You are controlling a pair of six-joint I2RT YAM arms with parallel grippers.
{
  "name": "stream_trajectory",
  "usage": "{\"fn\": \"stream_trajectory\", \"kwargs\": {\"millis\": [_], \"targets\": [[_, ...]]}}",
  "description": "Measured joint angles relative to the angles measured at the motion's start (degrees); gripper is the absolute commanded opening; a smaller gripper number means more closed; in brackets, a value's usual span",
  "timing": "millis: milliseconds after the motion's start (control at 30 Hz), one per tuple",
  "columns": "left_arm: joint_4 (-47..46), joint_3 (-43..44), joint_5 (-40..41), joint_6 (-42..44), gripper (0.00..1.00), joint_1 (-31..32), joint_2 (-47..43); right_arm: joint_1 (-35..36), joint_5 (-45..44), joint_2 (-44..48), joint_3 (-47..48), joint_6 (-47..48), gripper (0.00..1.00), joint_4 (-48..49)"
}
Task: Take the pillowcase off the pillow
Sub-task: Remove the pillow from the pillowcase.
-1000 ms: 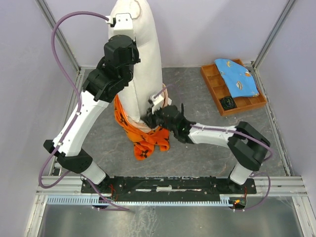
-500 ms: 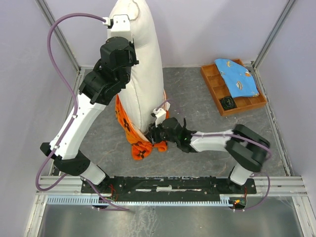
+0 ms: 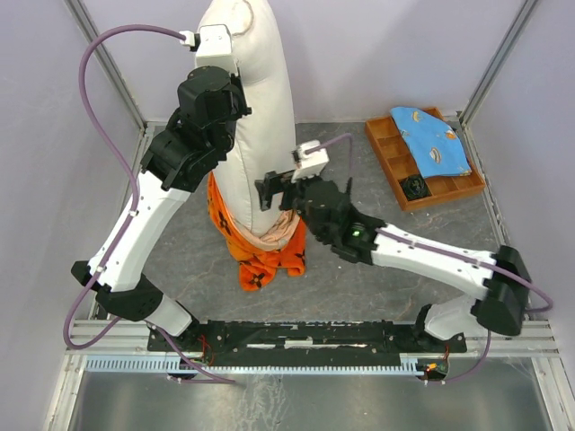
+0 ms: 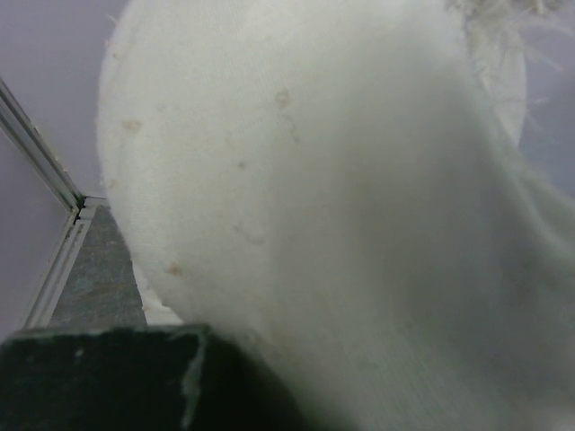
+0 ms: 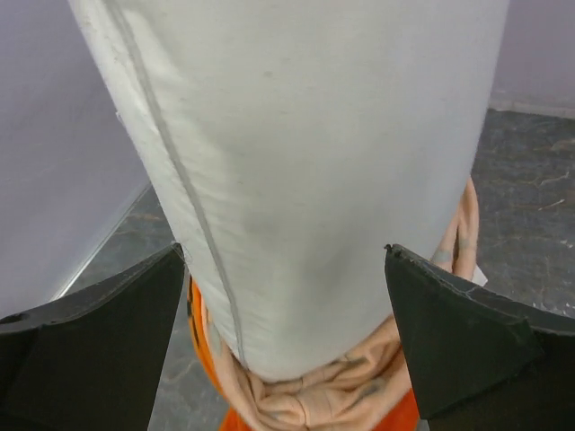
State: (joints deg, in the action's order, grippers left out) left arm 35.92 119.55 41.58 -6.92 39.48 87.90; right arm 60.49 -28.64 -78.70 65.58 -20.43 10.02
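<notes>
The white pillow [image 3: 260,117] stands upright off the table, and my left gripper [image 3: 225,63] is shut on its top end. In the left wrist view the pillow [image 4: 314,180] fills the frame, with one dark finger [image 4: 108,377] pressed against it. The orange pillowcase [image 3: 260,256] is bunched round the pillow's bottom end, its pale inside turned outward. My right gripper [image 3: 269,191] hangs open beside the pillow's lower part. In the right wrist view its jaws [image 5: 284,250] stand wide to either side of the pillow [image 5: 305,135], above the bunched pillowcase [image 5: 314,400], holding nothing.
A wooden compartment tray [image 3: 386,148] sits at the back right with a light-blue patterned cloth [image 3: 431,139] draped over it and a small black object [image 3: 415,187] inside. Purple walls and metal frame posts enclose the grey table. A rail [image 3: 305,337] runs along the near edge.
The right gripper has opened, let go of the bunched pillowcase and risen to the pillow's lower part. The left arm still holds the pillow up.
</notes>
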Motion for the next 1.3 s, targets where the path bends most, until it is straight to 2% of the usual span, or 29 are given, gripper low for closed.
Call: {"fn": "stream_trajectory", "kwargs": {"millis": [167,367,567,667,800,1000,1167,1300], "targets": [[0.0,0.0,-0.1,-1.2,0.03,0.0,0.0,7.0,-10.6,-12.0,7.7,5.4,0.99,6.5],[0.1,0.0,-0.3,-2.7,0.03,0.0,0.0,13.7,-19.6,-27.1,20.1,22.8,0.99,18.1],[0.4,0.0,-1.1,-3.5,0.03,0.0,0.0,13.5,-30.8,-41.6,40.3,40.4,1.0,21.2],[0.5,0.0,-1.4,-3.7,0.03,0.0,0.0,12.1,-35.1,-44.0,43.3,45.6,0.99,21.0],[0.9,0.0,-2.0,-4.0,0.03,0.0,0.0,9.4,-37.6,-42.6,40.6,45.2,0.99,18.9],[1.8,0.0,-3.2,-4.0,0.03,0.2,0.6,5.1,-36.6,-33.9,26.7,38.1,0.99,16.3],[1.8,0.8,-2.8,-4.0,0.03,0.2,1.1,3.5,-32.9,-24.8,11.7,34.5,0.99,22.7],[1.8,1.5,-2.6,-4.0,0.03,0.2,1.1,3.0,-29.6,-20.4,4.0,34.4,1.0,28.8]]}}
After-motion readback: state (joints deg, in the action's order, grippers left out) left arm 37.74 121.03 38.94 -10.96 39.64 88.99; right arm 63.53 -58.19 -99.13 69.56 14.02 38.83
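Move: The right hand is empty and wide open, with the lower part of the hanging pillow some 6 cm ahead of it, about 3 cm to its left and 5 cm below. The pillowcase is bunched round the pillow's bottom end, roughly 6 cm back, 3 cm left and 23 cm below that hand. The left hand still grips the pillow high up; from it the pillowcase lies about 17 cm back, 2 cm right and 41 cm down. Leftward first, about 14 cm across the pillow's near side, the right hand then curves forward and sweeps back right nearly as far, ending some 6 cm farther out and 3 cm lower. Its fingers stay wide open while it turns about 30 degrees clockwise, its left side sinking and tips lifting, and ends seemingly against the pillow. The left hand keeps its grip, drifting slightly right. ##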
